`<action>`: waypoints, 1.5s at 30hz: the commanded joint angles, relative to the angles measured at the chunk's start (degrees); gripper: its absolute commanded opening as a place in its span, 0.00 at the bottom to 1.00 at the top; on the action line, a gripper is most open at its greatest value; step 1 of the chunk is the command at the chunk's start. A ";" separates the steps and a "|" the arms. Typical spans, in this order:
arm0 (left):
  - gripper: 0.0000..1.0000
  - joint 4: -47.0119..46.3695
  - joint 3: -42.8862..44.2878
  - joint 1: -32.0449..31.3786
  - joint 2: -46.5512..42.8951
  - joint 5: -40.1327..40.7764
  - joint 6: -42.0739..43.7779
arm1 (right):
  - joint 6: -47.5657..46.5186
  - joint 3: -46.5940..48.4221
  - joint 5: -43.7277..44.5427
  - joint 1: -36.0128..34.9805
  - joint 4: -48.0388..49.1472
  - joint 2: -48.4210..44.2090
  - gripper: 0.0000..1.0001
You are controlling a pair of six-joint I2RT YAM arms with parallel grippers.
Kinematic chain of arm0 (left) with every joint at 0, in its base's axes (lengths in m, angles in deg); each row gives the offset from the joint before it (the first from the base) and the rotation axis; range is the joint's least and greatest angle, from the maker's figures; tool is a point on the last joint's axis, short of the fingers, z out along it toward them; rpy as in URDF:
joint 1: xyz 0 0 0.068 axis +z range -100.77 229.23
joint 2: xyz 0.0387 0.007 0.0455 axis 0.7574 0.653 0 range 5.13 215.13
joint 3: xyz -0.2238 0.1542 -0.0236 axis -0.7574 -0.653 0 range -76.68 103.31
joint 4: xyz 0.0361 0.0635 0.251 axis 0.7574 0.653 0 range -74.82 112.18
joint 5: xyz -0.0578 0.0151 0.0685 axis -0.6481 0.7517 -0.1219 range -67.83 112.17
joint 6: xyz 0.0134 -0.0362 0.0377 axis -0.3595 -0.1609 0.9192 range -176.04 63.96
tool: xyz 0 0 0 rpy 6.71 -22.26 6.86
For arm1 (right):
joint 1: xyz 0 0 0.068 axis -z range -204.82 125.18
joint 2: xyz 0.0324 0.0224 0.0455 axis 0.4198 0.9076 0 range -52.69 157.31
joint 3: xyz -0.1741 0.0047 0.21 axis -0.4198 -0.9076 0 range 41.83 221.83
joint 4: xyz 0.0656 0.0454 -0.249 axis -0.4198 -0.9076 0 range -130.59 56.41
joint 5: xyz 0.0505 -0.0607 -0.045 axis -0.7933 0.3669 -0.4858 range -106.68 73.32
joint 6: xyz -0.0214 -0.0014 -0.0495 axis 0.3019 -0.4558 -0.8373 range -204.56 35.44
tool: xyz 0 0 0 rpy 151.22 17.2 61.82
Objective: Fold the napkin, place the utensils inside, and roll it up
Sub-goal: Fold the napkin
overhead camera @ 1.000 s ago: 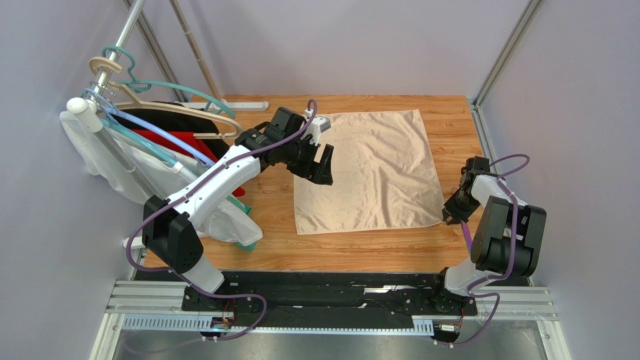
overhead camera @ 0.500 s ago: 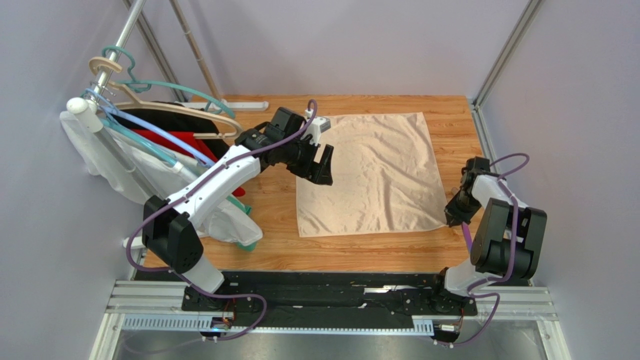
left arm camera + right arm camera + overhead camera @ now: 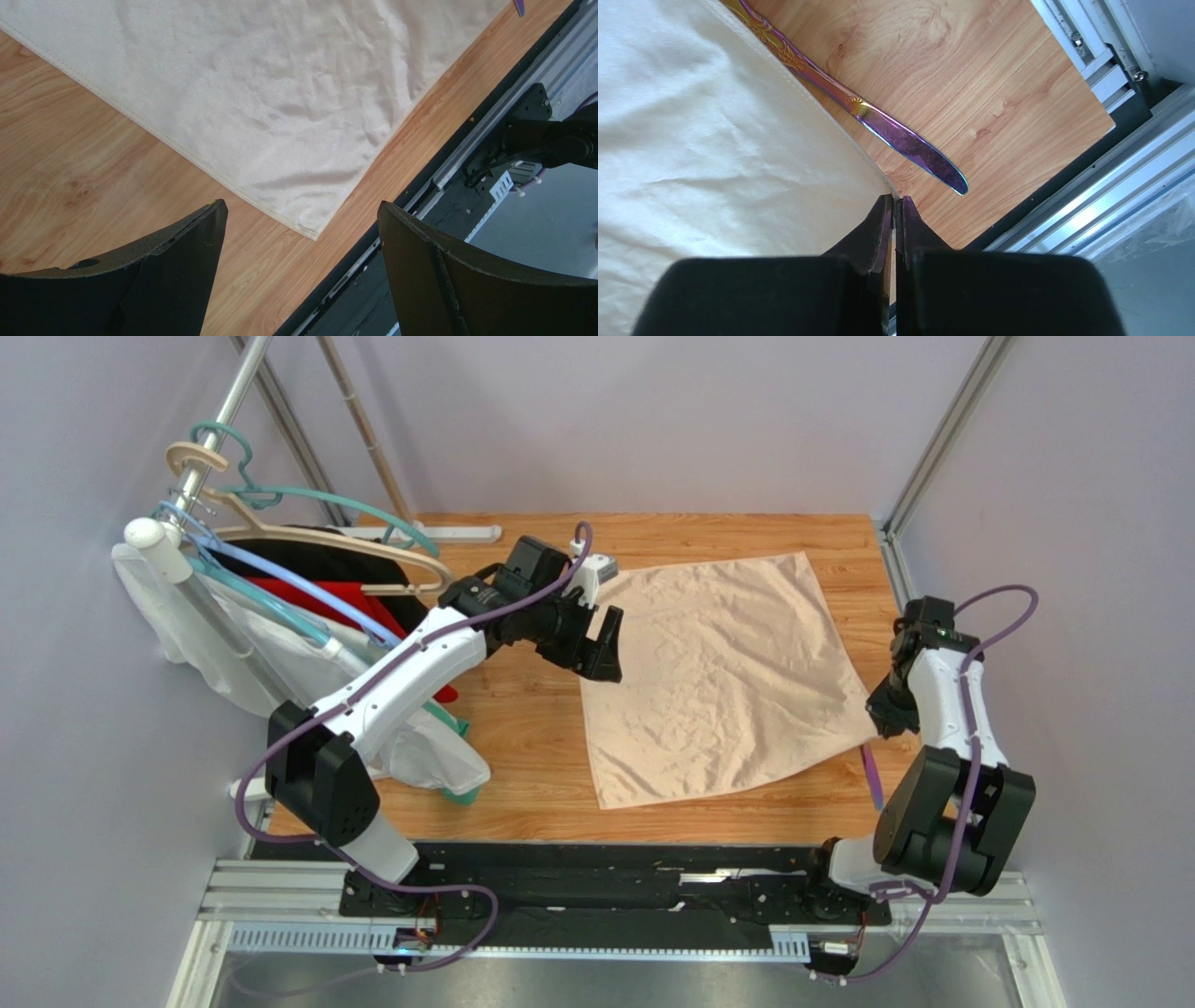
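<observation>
The pale peach napkin lies spread on the wooden table, skewed into a diamond. My right gripper is shut on its near right corner, and the right wrist view shows the cloth edge pinched between the closed tips of the gripper. A purple knife with a gold handle lies on the wood right beside that corner, its handle partly under the cloth edge. My left gripper hovers wide open over the napkin's left edge; in the left wrist view nothing sits between its fingers, and the napkin's near corner lies below them.
A rack with hangers and white, red and black garments fills the left side. A white foot of the rack lies at the back edge. The black and aluminium rail runs along the near edge, and walls stand close on both sides.
The right gripper shut on the napkin's near right corner and pulled it to the right and back. The whole cloth slid right and turned. The left arm stayed put.
</observation>
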 commanded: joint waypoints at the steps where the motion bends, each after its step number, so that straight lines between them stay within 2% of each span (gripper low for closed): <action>1: 0.89 0.39 1.60 0.07 -2.89 -1.95 1.22 | -0.20 7.10 0.73 0.29 -4.87 -2.86 0.00; 4: 0.89 0.39 1.69 0.16 -3.24 -1.34 1.48 | 1.46 10.18 -1.73 -1.20 -6.19 -2.77 0.00; 9: 0.89 1.01 2.12 1.47 -3.24 -1.95 1.92 | 5.59 17.74 -3.32 -9.01 -6.55 -0.40 0.00; 17: 0.89 1.62 2.21 6.83 -3.95 -0.99 2.63 | 9.55 28.64 -1.82 -23.42 -5.32 15.31 0.00; 23: 0.89 1.71 2.30 9.21 -3.68 -1.34 2.63 | 11.22 39.71 -2.52 -30.20 -4.62 27.36 0.00; 28: 0.89 1.80 2.30 10.09 -3.42 -1.60 2.80 | 12.28 49.12 -4.19 -33.63 -5.14 38.42 0.00; 36: 0.89 1.97 2.39 11.32 -2.98 -2.57 2.54 | 14.04 64.14 -6.47 -37.77 -6.20 48.90 0.00; 40: 0.89 1.97 2.39 11.49 -2.80 -2.83 2.54 | 14.83 68.37 -7.27 -39.09 -5.59 52.33 0.00; 45: 0.89 1.97 2.39 11.67 -2.63 -2.92 2.54 | 15.44 68.82 -8.06 -41.02 -2.25 53.65 0.00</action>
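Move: The right hand already pinches the napkin's near-right corner, some 9 cm above the table. The far-left corner, where the held cloth heads, lies about 37 cm ahead, 46 cm left. The far-right corner is roughly 42 cm ahead and 4 cm left; the near-left one 10 cm back and 41 cm left; the knife lies almost beneath, 2 cm ahead and 1 cm right. From the left hand, the far-left corner is about 31 cm ahead, 5 cm left and 20 cm below. Keeping its shut fingers on the napkin corner, the right hand sweeps it left and forward over the cloth towards the far-left corner, nearly 40 cm in all. It arcs up about 8 cm first, then sinks to roughly its starting height, turning some 30 degrees counter-clockwise. The left hand, open and empty, shifts about 7 cm left and forward. ##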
